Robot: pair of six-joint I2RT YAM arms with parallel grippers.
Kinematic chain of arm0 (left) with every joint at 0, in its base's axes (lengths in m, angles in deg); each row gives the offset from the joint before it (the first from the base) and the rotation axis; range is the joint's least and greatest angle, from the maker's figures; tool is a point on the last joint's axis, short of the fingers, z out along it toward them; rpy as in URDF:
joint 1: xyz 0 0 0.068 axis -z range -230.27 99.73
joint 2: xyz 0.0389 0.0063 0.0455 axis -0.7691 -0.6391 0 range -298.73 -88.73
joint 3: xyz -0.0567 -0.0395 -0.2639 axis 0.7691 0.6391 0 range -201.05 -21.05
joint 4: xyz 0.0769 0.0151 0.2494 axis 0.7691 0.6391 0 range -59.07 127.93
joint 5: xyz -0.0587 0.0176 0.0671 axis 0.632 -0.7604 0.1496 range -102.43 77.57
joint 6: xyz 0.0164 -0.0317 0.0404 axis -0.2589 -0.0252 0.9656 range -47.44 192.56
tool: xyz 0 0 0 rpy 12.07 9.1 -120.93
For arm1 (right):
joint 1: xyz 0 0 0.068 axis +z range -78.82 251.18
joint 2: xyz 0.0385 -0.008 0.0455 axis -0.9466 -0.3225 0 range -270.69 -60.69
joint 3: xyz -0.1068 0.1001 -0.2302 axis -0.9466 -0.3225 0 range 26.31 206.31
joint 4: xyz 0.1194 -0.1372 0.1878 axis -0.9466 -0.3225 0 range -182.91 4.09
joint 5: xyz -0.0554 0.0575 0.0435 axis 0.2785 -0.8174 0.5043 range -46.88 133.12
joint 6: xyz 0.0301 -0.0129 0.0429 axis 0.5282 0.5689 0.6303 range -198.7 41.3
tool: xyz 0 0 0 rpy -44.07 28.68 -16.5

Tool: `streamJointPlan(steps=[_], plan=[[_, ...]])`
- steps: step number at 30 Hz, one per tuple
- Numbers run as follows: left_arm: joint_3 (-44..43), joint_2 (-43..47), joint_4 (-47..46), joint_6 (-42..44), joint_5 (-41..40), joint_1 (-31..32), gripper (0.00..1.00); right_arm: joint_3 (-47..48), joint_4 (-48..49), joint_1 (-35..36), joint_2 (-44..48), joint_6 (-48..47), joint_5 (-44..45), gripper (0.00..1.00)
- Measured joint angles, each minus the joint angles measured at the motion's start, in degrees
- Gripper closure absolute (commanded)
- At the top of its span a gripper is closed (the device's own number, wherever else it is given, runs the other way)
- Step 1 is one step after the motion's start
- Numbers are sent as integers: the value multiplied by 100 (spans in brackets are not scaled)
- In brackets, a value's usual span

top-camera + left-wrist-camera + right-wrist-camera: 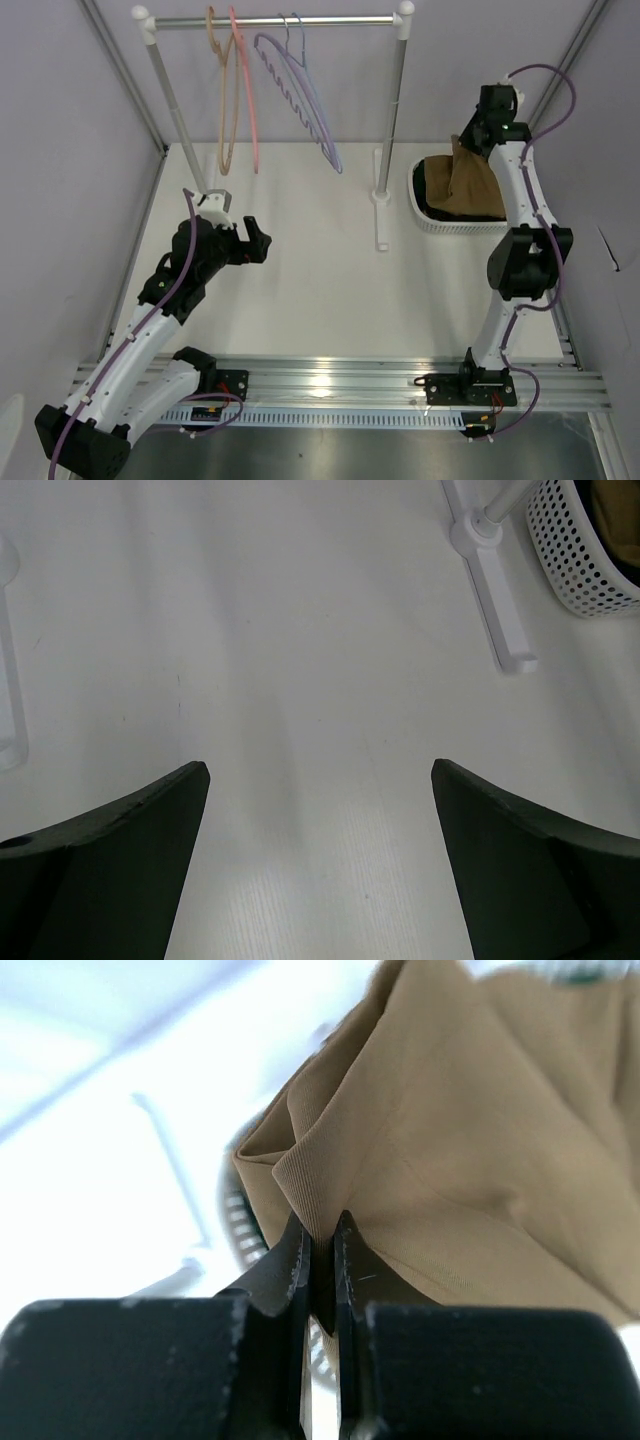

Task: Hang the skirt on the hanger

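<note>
My right gripper (468,137) (320,1230) is shut on a fold of the tan-brown skirt (472,176) (450,1130). It holds that fold pulled up into a peak, while the rest of the skirt hangs down into the white basket (428,222). On the rail at the back, the thin pale lavender-blue hanger (322,122) hangs by its slim hook. On the left, my left gripper (262,243) (320,770) is open over bare table, with nothing between its fingers.
A white clothes rack (275,20) spans the back. It also carries a tan hanger (228,110), a pink hanger (250,100) and a scalloped lavender hanger (280,82). Its right foot (381,215) (505,610) lies between the arms. Dark cloth (432,185) lies in the perforated basket (575,550).
</note>
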Motion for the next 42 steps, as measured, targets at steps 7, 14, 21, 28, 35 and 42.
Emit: streamJointPlan(steps=[7,14,21,28,35,42], plan=[[0,-2,2,0,2,0,1,-334,614,0,1786,-4,-511,100],[0,-2,2,0,4,0,1,-39,1121,42,2778,-61,-997,100],[0,-2,2,2,4,0,1,-9,1158,258,3226,-28,-1434,100],[0,-2,2,2,4,0,1,-511,1152,772,3703,63,-1589,100],[0,-22,2,4,98,0,1,-1381,1097,1998,3875,-4,-1220,100],[0,-37,2,33,173,0,1,-1377,1016,2918,3257,-153,-739,100]])
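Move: Left of the right hand, which already grips the brown skirt by its edge, hangs the purple hanger: about 39 cm to the left, 5 cm back and 19 cm above. The pink hanger is some 11 cm farther left. The rack's right post stands about 20 cm left and 3 cm ahead, and the basket lies 18 cm below, 5 cm right and 2 cm back. From the left hand, the purple hanger is about 23 cm ahead, 8 cm right and 21 cm up. Hoisting the skirt fast out of the basket, the right hand climbs some 30 cm while drawing back about 15 cm, its fingers tipping upward about 45 degrees. It then swings left towards the purple and blue hangers, past the near side of the right post, sinking about 10 cm as it turns counter-clockwise and the fingers partly level again; the grip stays shut. ##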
